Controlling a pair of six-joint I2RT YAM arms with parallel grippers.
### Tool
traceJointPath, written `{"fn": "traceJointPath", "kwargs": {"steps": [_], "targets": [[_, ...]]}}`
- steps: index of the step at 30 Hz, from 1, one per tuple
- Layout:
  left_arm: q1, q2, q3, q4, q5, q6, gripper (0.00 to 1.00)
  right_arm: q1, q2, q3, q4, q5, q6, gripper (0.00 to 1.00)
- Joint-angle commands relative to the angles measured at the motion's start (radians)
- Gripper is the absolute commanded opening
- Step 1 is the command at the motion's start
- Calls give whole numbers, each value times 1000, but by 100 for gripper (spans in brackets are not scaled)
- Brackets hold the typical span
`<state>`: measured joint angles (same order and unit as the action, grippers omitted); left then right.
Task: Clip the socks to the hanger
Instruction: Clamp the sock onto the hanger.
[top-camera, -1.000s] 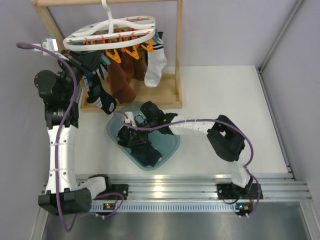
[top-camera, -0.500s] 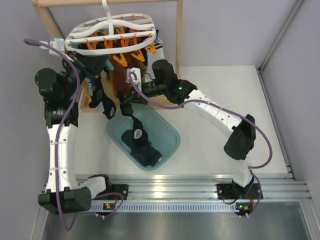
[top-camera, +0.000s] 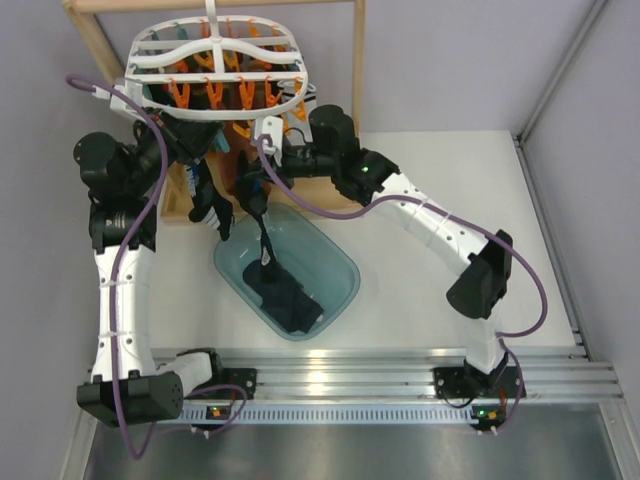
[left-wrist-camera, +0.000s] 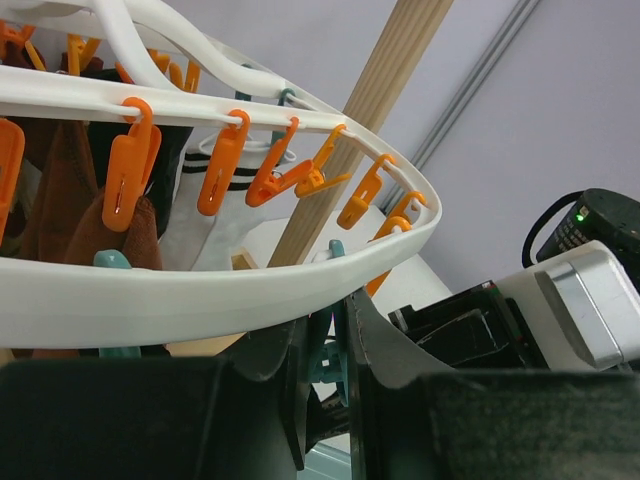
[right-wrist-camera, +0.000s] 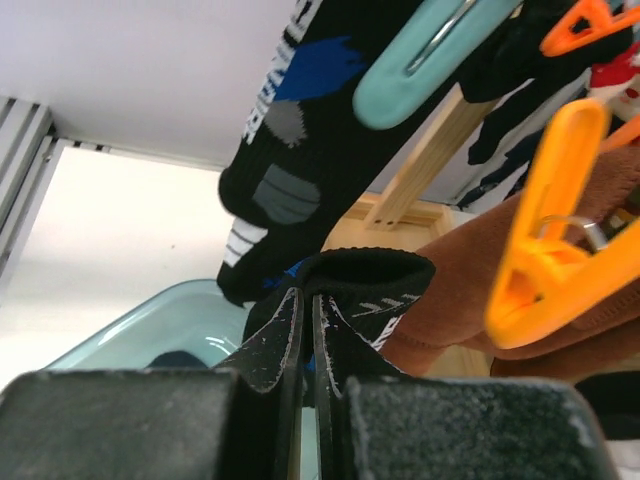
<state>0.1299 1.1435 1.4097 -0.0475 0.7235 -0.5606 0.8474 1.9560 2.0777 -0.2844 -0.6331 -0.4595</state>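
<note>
The white lattice hanger (top-camera: 215, 55) hangs from the wooden rack, with orange clips (left-wrist-camera: 130, 165) along its bars. Just under its near rim (left-wrist-camera: 200, 300), my left gripper (left-wrist-camera: 328, 370) is shut on a teal clip (left-wrist-camera: 333, 350). To its right, my right gripper (right-wrist-camera: 308, 310) is shut on the cuff of a black sock (right-wrist-camera: 375, 275). That sock (top-camera: 265, 245) dangles from the gripper (top-camera: 258, 190) down over the bin. Another dark sock (right-wrist-camera: 290, 150) with blue and grey patches hangs from a teal clip (right-wrist-camera: 420, 60). More dark socks (top-camera: 290, 305) lie in the bin.
A teal plastic bin (top-camera: 340, 290) sits on the white table in front of the wooden rack (top-camera: 355, 110). Brown socks (right-wrist-camera: 470, 300) and a white striped sock (left-wrist-camera: 215, 225) hang from the hanger. An orange clip (right-wrist-camera: 550, 250) hangs close behind my right gripper.
My right arm has risen out of the bin to below the hanger, drawing the black sock up with it. The hanger has tipped towards the camera. The left gripper has stayed on its clip.
</note>
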Motion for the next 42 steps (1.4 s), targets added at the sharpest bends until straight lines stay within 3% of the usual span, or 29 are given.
{"fn": "traceJointPath", "kwargs": {"steps": [1,20,42], "targets": [[0,13,20,-40,51,42,0,-11,-16,50,112,39,56,0],[-1,15,5,-31,30,50,0,-5,-34,59,214,6,194,0],[-12,10,-15,-8,10,44,0,21,-32,84,234,-5,217,0]]}}
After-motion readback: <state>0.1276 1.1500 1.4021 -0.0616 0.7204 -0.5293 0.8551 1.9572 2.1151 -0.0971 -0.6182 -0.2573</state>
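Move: The open end of the teal clip lies about 7 cm above the right hand, some 3 cm to its left and 2 cm ahead. A yellow-orange clip hangs roughly 5 cm ahead and 5 cm up, about level sideways. The sock already hung is some 7 cm to the hand's left and 2 cm back, about level in height. The left hand has the same teal clip in its fingers, its middle some 2 cm below the hand point. The black sock, still pinched by its cuff in the right hand's shut fingers, is carried up towards the teal clip by about 5 cm, in two lifts with a near-halt between them. The fingertips, pointing left, tilt up some 10 degrees on the way. The left hand stays put at the hanger's rim, keeping its squeeze on the clip. ##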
